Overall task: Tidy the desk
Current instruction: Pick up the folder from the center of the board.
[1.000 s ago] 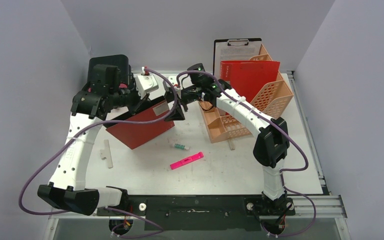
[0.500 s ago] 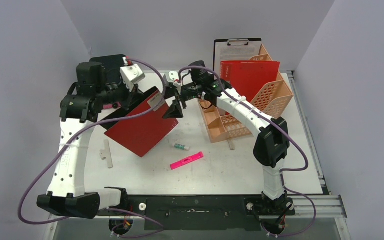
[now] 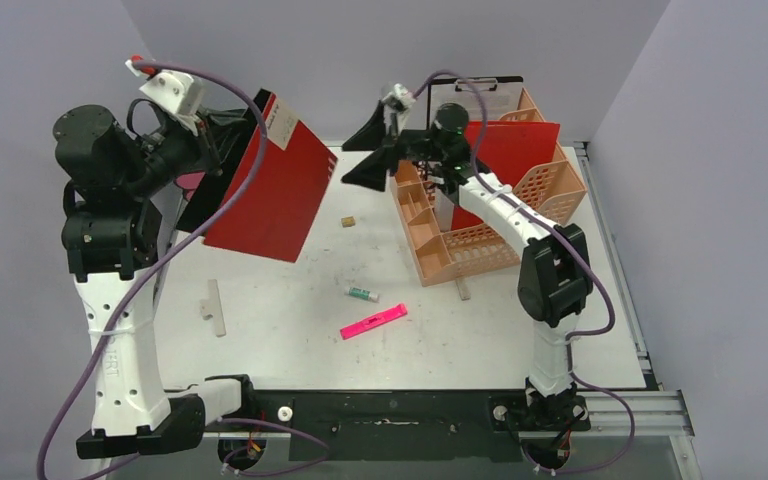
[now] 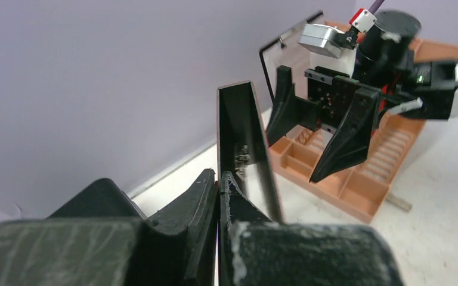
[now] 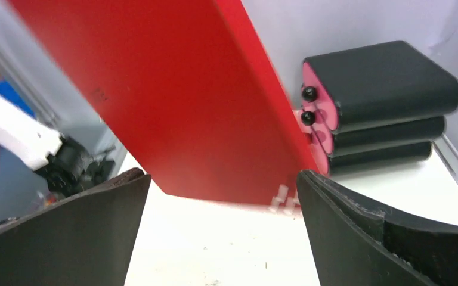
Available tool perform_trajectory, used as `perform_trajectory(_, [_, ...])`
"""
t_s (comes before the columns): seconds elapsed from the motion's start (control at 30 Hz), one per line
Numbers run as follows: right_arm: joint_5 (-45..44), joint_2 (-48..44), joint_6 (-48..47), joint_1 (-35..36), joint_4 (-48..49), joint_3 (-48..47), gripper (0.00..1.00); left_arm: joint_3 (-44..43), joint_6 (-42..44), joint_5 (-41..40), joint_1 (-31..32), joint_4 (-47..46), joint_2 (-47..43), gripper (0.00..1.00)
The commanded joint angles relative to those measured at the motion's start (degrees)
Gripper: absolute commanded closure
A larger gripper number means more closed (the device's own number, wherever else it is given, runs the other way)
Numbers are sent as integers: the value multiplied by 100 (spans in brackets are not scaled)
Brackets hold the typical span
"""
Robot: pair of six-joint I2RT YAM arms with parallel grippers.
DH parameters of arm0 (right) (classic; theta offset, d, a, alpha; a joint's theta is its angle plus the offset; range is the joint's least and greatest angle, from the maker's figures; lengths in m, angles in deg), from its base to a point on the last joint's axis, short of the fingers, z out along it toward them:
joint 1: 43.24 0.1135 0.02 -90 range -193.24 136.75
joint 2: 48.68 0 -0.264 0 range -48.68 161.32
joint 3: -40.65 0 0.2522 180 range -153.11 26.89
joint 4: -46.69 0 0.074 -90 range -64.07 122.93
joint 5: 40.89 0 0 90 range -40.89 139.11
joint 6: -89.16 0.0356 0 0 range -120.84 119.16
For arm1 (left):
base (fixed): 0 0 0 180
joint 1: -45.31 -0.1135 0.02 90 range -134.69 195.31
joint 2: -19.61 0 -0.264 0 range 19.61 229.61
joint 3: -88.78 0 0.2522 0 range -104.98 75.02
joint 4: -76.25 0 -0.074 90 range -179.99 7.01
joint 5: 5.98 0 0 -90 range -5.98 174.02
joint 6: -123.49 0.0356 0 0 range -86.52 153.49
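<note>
My left gripper (image 3: 243,128) is raised high at the back left, shut on the top edge of a red folder (image 3: 272,190) that hangs tilted above the white desk (image 3: 290,345). In the left wrist view the jaws (image 4: 219,179) are pressed together on the folder (image 4: 238,131), seen edge-on. My right gripper (image 3: 375,150) hovers open beside the orange rack (image 3: 460,250), apart from the folder. From the right wrist the fingers (image 5: 95,229) stand wide with nothing between them; the folder (image 5: 173,95) and desk (image 5: 214,250) lie beyond.
A black drawer box with pink drawers (image 5: 376,107) stands at the back left. The rack holds another red folder (image 3: 505,150) and a clipboard (image 3: 475,95). A pink highlighter (image 3: 373,321), a small tube (image 3: 362,293), a brown block (image 3: 347,221) and white strips (image 3: 217,305) lie on the desk.
The left arm has swung up and to the left, lifting the red folder off the desk. The right gripper has opened wider and risen away from the folder's corner toward the rack.
</note>
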Motion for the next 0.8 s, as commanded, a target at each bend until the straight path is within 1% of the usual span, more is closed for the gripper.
perform_trajectory(0.0, [-113,-93,4800,-734,5253,400,0,-615,-873,-415,-183,-1263,27,100])
perform_trajectory(0.03, [-159,-172,4842,-812,5145,462,0,-694,-993,-426,-212,-1299,60,100])
perform_trajectory(0.07, [-198,-272,4693,-858,5039,593,0,-760,-1180,-436,-244,-1349,83,100])
perform_trajectory(0.13, [-251,-453,4394,-887,4678,849,4,-850,-1461,-430,-303,-1500,116,100])
perform_trajectory(0.23, [-356,-575,4067,-827,3743,1020,4,-947,-1904,-339,-395,-1702,169,100])
perform_trajectory(0.33, [-535,-615,3724,-766,2490,945,4,-972,-2269,-225,-453,-1873,199,100])
perform_trajectory(0.43, [-743,-662,3566,-678,1735,943,4,-999,-2534,-92,-494,-2005,211,100])
perform_trajectory(0.5, [-746,-676,3801,-592,1877,1048,5,-1016,-2655,-17,-521,-2073,219,100])
perform_trajectory(0.67, [-691,-749,4849,-376,3449,1595,6,-1032,-3019,83,-609,-2280,232,100])
perform_trajectory(0.77, [-702,-815,5114,-241,4117,1884,7,-1049,-3273,206,-673,-2451,245,100])
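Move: The left hand already pinches the folder by its long black edge; the folder's middle is roughly 14 cm below, 6 cm to the right and 2 cm back. The drawer box stands about 20 cm ahead, 11 cm left and 38 cm below. From the open right hand, the folder's middle lies some 17 cm left, 6 cm back and 3 cm higher; the organizer is 26 cm right, 8 cm ahead and 24 cm below. Left hand lifts the pinched folder 9 cm; open right hand swings forward-right, partly back, rolling about 30 degrees. ##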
